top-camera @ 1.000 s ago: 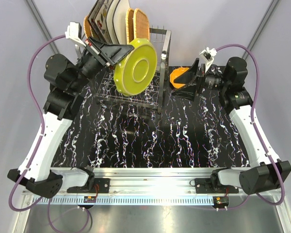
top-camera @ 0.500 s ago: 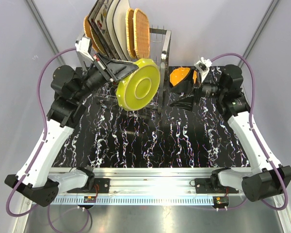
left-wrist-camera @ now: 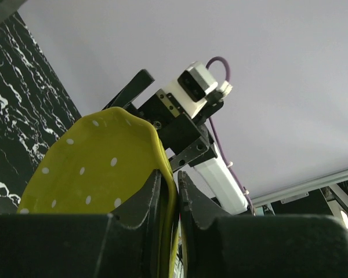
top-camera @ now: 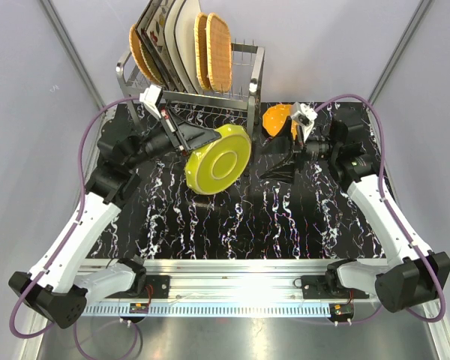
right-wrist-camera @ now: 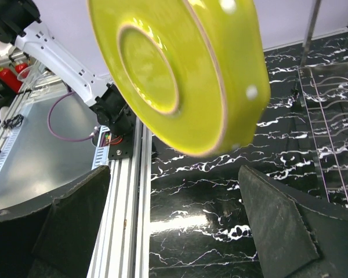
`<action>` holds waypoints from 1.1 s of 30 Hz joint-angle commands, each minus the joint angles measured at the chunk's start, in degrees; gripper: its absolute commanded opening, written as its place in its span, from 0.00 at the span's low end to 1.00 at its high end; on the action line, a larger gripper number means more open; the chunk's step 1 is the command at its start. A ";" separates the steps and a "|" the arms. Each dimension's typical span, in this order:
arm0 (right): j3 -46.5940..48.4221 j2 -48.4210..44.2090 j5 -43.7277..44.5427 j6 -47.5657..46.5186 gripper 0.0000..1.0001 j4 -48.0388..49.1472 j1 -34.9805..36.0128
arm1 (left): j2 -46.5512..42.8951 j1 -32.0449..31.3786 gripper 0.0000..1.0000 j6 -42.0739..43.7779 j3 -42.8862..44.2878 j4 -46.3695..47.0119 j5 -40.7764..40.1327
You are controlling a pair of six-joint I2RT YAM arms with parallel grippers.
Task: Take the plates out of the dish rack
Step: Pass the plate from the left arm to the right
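Observation:
A round green dotted plate hangs tilted over the table in front of the dish rack, with my left gripper shut on its rim. In the left wrist view both fingers pinch the plate's edge, at the left gripper. My right gripper is open just right of the plate, with nothing between its fingers. In the right wrist view the plate's underside floats above the right gripper. Wicker plates and square cream plates stand upright in the rack's top.
An orange dish lies on the black marbled table right of the rack, behind my right wrist. The rack's lower wire shelf shows at the right edge of the right wrist view. An aluminium rail runs along the near edge.
My left arm has carried the green plate away from the rack, down and toward the table's middle. The right gripper has swung left toward the plate and stayed open.

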 commanded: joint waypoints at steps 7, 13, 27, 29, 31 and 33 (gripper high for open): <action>2.19 4.46 -0.90 -1.70 1.00 5.27 3.69 | -3.40 -0.61 0.00 -2.59 -3.30 13.84 4.24; 4.91 8.06 -2.31 -6.53 1.00 2.20 4.39 | -2.96 -0.61 0.00 -2.85 -4.62 14.72 6.26; 10.71 12.29 -7.40 -12.68 1.00 -2.11 6.77 | -0.76 -0.61 0.00 -4.08 -5.32 17.62 9.16; 11.15 12.46 -8.45 -14.70 1.00 -4.39 7.99 | -0.41 -0.62 0.00 -4.17 -5.41 18.15 9.51; 11.51 12.64 -9.16 -17.33 0.99 -7.11 8.70 | 0.03 -0.53 0.00 -4.26 -5.41 18.85 9.77; 11.86 12.81 -9.25 -19.10 0.98 -8.87 9.75 | 0.38 -0.61 0.00 -4.52 -5.32 19.29 10.30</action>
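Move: The green plate hangs pinched by its rim in the left fingers, its middle about 13 cm left of the right hand, level fore and aft and some 4 cm above it; from the left hand it is about 4 cm right, 1 cm back and 6 cm below. The open right gripper is roughly 17 cm right of the left hand and 10 cm lower, level fore and aft. The orange plate lies some 35 cm ahead of the right hand, 13 cm right and 32 cm below. Still pinching the green plate by its rim, the left hand sinks about 2.5 cm, then stays nearly in place, easing slightly back and right and turning clockwise. The right hand, fingers kept wide open, travels about 5 cm left to bring its jaws around the plate's free rim; on the way it dips slightly, swings 2 to 3 cm forward and back again, and turns some 15 degrees counter-clockwise. ##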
